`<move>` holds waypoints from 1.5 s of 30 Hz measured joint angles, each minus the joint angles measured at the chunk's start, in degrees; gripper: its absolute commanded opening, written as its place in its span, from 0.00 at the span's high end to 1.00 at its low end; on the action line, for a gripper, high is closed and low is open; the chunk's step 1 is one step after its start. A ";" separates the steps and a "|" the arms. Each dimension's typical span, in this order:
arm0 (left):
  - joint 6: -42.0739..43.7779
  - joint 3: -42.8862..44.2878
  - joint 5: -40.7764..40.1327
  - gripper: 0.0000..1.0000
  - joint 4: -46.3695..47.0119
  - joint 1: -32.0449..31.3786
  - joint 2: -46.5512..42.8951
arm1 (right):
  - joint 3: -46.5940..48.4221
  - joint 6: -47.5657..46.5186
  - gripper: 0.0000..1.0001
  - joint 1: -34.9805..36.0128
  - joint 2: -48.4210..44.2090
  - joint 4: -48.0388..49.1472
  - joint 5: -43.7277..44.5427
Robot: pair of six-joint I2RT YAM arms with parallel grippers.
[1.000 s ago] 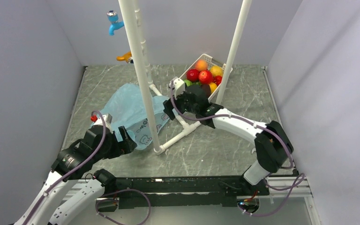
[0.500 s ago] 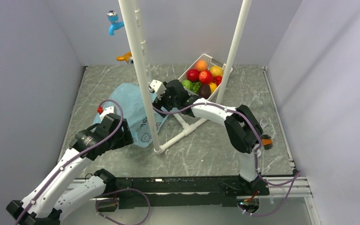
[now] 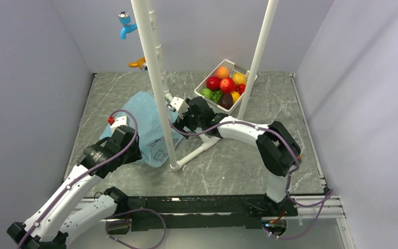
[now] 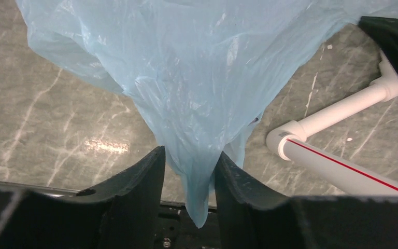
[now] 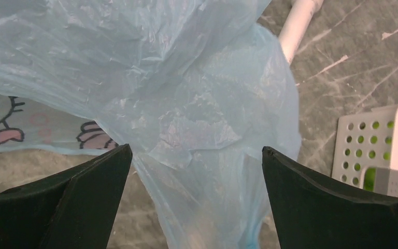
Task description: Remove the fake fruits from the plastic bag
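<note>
The light-blue plastic bag (image 3: 141, 116) lies crumpled on the table left of the white post, its cartoon face panel facing the near side. My left gripper (image 3: 136, 151) is shut on a pinched corner of the bag (image 4: 197, 67), which hangs between the fingers (image 4: 189, 161). My right gripper (image 3: 182, 123) is open, and its jaws straddle the bag's right end (image 5: 176, 78) without gripping it (image 5: 197, 150). Red (image 3: 227, 84) and orange (image 3: 222, 71) fake fruits lie in the white basket. No fruit shows inside the bag.
The white slotted basket (image 3: 244, 71) also holds green and dark fruits; its corner shows in the right wrist view (image 5: 360, 145). A white PVC pipe frame (image 3: 155, 78) stands mid-table, with its base pipe (image 4: 331, 109) beside the bag. A blue toy tap (image 3: 126, 25) hangs on the back wall.
My right gripper swung left from beside the basket to the bag's right end. My left arm reached forward and now holds the bag's near corner pinched.
</note>
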 measured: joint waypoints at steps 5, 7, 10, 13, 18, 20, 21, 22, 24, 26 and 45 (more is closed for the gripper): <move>1.73 -0.02 0.00 0.71 0.00 0.00 0.68 | -2.21 -0.35 0.00 0.33 -2.29 1.79 2.73; 2.49 -0.02 -0.04 0.74 -0.07 0.00 0.57 | -2.21 -0.66 0.00 0.48 -2.29 1.88 3.28; 3.72 -0.02 -0.02 0.79 -0.09 0.00 -0.31 | -2.21 -0.87 0.00 0.72 -2.43 1.27 2.32; 5.42 -0.02 0.07 0.95 0.15 0.00 -1.16 | -2.67 -0.44 0.00 0.85 -4.15 -0.76 -0.55; 8.55 0.26 0.28 1.00 0.98 0.00 0.04 | -4.63 1.16 0.00 0.92 -8.57 -1.31 -3.10; 9.46 0.94 0.44 1.00 0.96 0.00 1.46 | -5.05 1.33 0.00 1.07 -8.83 -0.83 -2.69; 10.12 1.44 0.68 1.00 1.09 0.00 2.34 | -5.44 1.36 0.00 1.09 -8.83 -0.59 -2.40; 10.49 1.64 0.81 1.00 1.27 0.00 2.82 | -5.77 1.36 0.00 1.09 -8.81 -0.63 -2.23; 11.41 1.73 1.22 1.00 1.44 0.00 2.99 | -6.29 1.42 0.00 0.87 -8.63 -1.03 -2.08; 12.22 1.73 1.57 1.00 1.53 0.00 2.38 | -6.64 1.77 0.00 0.33 -8.55 -0.98 -2.21; 15.98 2.12 4.42 1.00 4.72 0.00 1.01 | 1.51 10.60 1.00 -0.92 1.55 2.03 21.53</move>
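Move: The plastic bag's near end already lies between the left hand's half-open fingers, the foot of the white pipe about 16 cm to this hand's right, 3 cm back and 12 cm below. From the open right hand, the bag's right edge is some 4 cm ahead, 3 cm right and 2 cm lower. The fruit basket stands about 17 cm ahead, 20 cm right and 4 cm below; the pipe joint roughly 7 cm back, 11 cm right and 6 cm down. The left fingers shut and pinch the bag's near end, then hold it while easing slightly up, forward and right and turning about 15 degrees clockwise. The right hand draws back and up about 3 cm, sweeps forward some 8 cm, dipping and drifting right, closes on the bag's right edge and starts to rise, having swung clockwise. ##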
